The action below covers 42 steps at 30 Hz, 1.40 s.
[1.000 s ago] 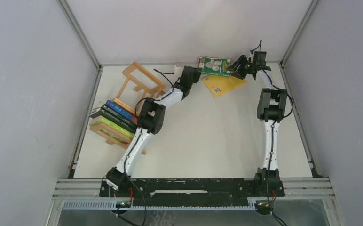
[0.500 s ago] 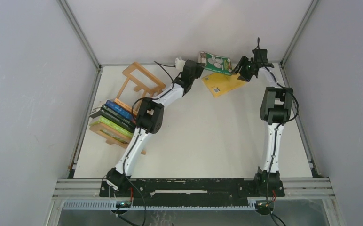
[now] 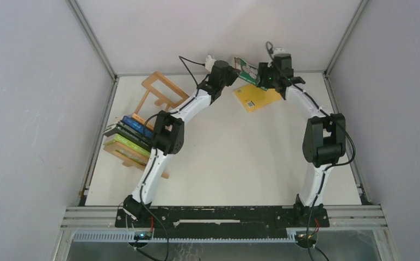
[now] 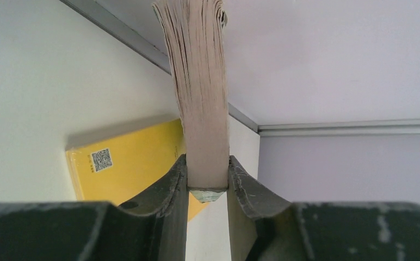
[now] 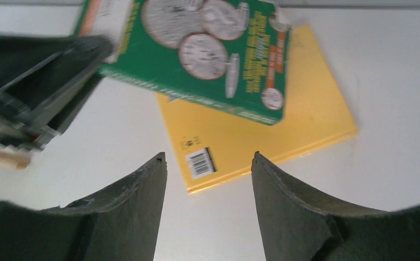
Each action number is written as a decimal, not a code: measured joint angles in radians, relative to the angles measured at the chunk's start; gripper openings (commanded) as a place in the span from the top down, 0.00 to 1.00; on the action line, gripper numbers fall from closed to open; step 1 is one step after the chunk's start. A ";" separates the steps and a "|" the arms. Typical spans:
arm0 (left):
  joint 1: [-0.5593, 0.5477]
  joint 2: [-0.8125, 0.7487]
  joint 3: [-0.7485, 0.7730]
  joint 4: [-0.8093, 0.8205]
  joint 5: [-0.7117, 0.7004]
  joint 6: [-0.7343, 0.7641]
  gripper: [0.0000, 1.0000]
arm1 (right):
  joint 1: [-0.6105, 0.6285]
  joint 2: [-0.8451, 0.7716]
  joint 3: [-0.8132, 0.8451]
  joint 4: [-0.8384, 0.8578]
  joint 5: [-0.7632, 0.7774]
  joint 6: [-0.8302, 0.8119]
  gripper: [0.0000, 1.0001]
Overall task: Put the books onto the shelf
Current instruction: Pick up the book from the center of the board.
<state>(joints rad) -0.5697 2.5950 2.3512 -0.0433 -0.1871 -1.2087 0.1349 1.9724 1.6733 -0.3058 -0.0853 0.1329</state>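
Observation:
My left gripper (image 3: 230,74) (image 4: 208,175) is shut on the green book with white circles (image 3: 247,69) (image 4: 201,92) (image 5: 208,49), holding it tilted and off the table by its page edge, near the back wall. Under it the yellow book (image 3: 257,97) (image 4: 134,163) (image 5: 300,119) lies flat. My right gripper (image 3: 264,79) (image 5: 208,159) hangs open over the yellow book's barcode corner, holding nothing. The wooden shelf (image 3: 161,91) stands at the left with several books (image 3: 129,136) stacked at its near end.
The back wall and its metal rail (image 3: 218,73) run right behind the lifted book. The left gripper's body (image 5: 39,76) sits close to the left of the right gripper. Side walls enclose the white table (image 3: 240,152).
The right gripper swung left from beside the books to above them and opened a little wider. The left gripper raised the green book's edge off the yellow one.

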 measured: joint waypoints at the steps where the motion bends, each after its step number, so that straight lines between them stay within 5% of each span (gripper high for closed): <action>1: 0.000 -0.010 0.000 -0.018 0.008 0.013 1.00 | 0.021 -0.026 -0.033 0.023 0.013 -0.026 0.34; 14: -0.004 -0.072 0.000 -0.129 0.121 0.084 1.00 | 0.149 -0.119 -0.294 0.229 0.212 -0.289 0.33; 42: 0.056 -0.116 0.000 -0.196 0.306 0.094 1.00 | 0.233 0.001 -0.243 0.394 0.342 -0.475 0.33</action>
<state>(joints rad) -0.5133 2.4790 2.3512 -0.2390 0.1184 -1.1145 0.3679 1.9736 1.4303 0.0887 0.2569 -0.3416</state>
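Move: The green book, pinched at its near left corner by the left hand, has its middle about 7 cm right, 2 ahead and 3 below that hand. From the open right hand it lies some 8 cm ahead, 6 left and 3 below. The yellow book lies flat about 12 cm below the right hand, 6 ahead and 3 left. The shelf stands 37 cm left of the left hand, 20 back and 7 lower. The right hand, fingers staying open, goes about 5 cm left towards the green book's spine and free right end, swinging back and then forward again and ending a little lower, while it rolls some 30 degrees, left side down, to suit the tilted book. The left hand keeps its pinch and brings the book back and up by about 4 cm each, turning it clockwise. ##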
